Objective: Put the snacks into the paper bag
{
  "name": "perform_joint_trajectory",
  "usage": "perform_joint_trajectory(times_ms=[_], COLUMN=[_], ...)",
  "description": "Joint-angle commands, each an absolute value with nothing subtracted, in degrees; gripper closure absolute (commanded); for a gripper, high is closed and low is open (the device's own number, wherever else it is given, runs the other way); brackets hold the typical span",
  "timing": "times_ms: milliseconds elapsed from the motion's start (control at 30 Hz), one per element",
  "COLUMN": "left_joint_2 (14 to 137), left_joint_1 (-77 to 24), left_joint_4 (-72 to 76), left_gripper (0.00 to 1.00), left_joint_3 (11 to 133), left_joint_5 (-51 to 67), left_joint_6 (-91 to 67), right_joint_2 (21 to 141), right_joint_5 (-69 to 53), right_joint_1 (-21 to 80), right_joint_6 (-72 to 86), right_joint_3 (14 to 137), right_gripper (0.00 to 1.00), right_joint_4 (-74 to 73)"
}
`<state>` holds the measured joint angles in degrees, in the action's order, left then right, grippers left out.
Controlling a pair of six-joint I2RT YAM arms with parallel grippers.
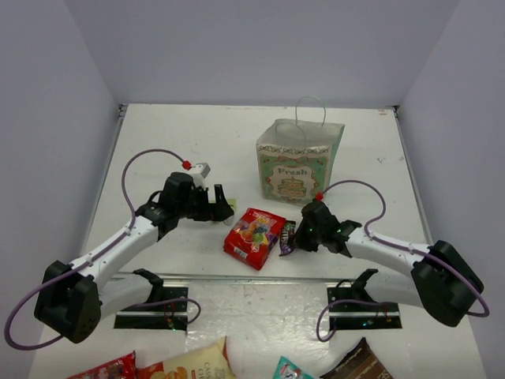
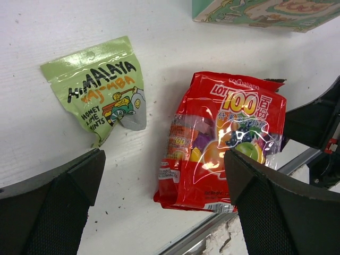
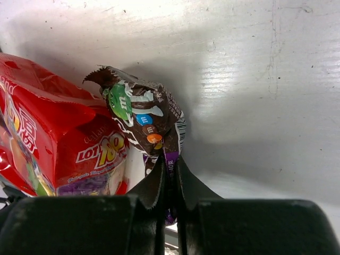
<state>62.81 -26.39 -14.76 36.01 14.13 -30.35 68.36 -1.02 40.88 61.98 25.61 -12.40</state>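
Observation:
The cream and mint paper bag (image 1: 298, 162) stands upright at the back of the table, and its base shows in the left wrist view (image 2: 265, 13). A red candy bag (image 1: 254, 237) (image 2: 223, 141) (image 3: 53, 133) lies flat in front of it. My right gripper (image 1: 293, 237) (image 3: 171, 175) is shut on the lower edge of a dark brown packet (image 1: 289, 235) (image 3: 143, 119) that touches the red bag's right side. My left gripper (image 1: 223, 204) (image 2: 162, 170) hangs open over the table, left of the red bag. A tiny green packet (image 2: 101, 87) lies flat beyond it.
A metal strip (image 1: 252, 278) crosses the table just in front of the red bag. At the near edge lie a red packet (image 1: 102, 369), a large yellow-orange chip bag (image 1: 189, 363), a teal packet (image 1: 292, 369) and a big dark brown pouch (image 1: 359, 363).

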Motion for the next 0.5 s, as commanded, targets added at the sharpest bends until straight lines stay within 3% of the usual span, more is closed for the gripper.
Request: perform_joint_trajectory(times_ms=[0, 200, 467], left_joint_2=[61.26, 62.04, 68.19], left_joint_1=[-26.54, -26.54, -26.46], left_joint_4=[-15.12, -14.68, -13.97], left_gripper=[0.0, 0.0, 0.0], left_joint_3=[36.56, 35.51, 34.19], left_joint_5=[12.48, 10.38, 2.82], left_joint_6=[-29.36, -29.18, -31.99], right_joint_2=[67.77, 54.34, 37.18], right_joint_5=[0.78, 3.07, 11.84], right_joint_1=[42.1, 43.24, 43.24], right_joint_6=[64.16, 64.95, 60.91], right_joint_3=[25.4, 25.75, 38.3], right_gripper=[1.0, 1.0, 1.0], right_joint_4=[-15.55, -23.8, -41.56])
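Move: The right hand already has the brown candy pack pinched low at the table; the paper bag it is to go into stands about 18 cm ahead of this hand, level sideways, its middle roughly 9 cm higher. The red snack bag lies some 11 cm to its left, level with it fore and aft. From the open left hand the green pouch is about 5 cm ahead, 1 cm right and 10 cm below, with the red snack bag roughly 10 cm right, 3 cm back and 9 cm down. Keeping the brown candy pack shut in its fingers, the right hand first eases back a little, then lifts with growing speed, about 10 cm straight up off the table while drifting some 3 cm right, away from the red snack bag, and its fingertips tilt up by roughly 10 degrees. The left hand, fingers staying wide open, all but hovers at first and then sinks about 3 cm towards the green pouch, edging some 2 cm left as it turns slightly counter-clockwise, without reaching it. ##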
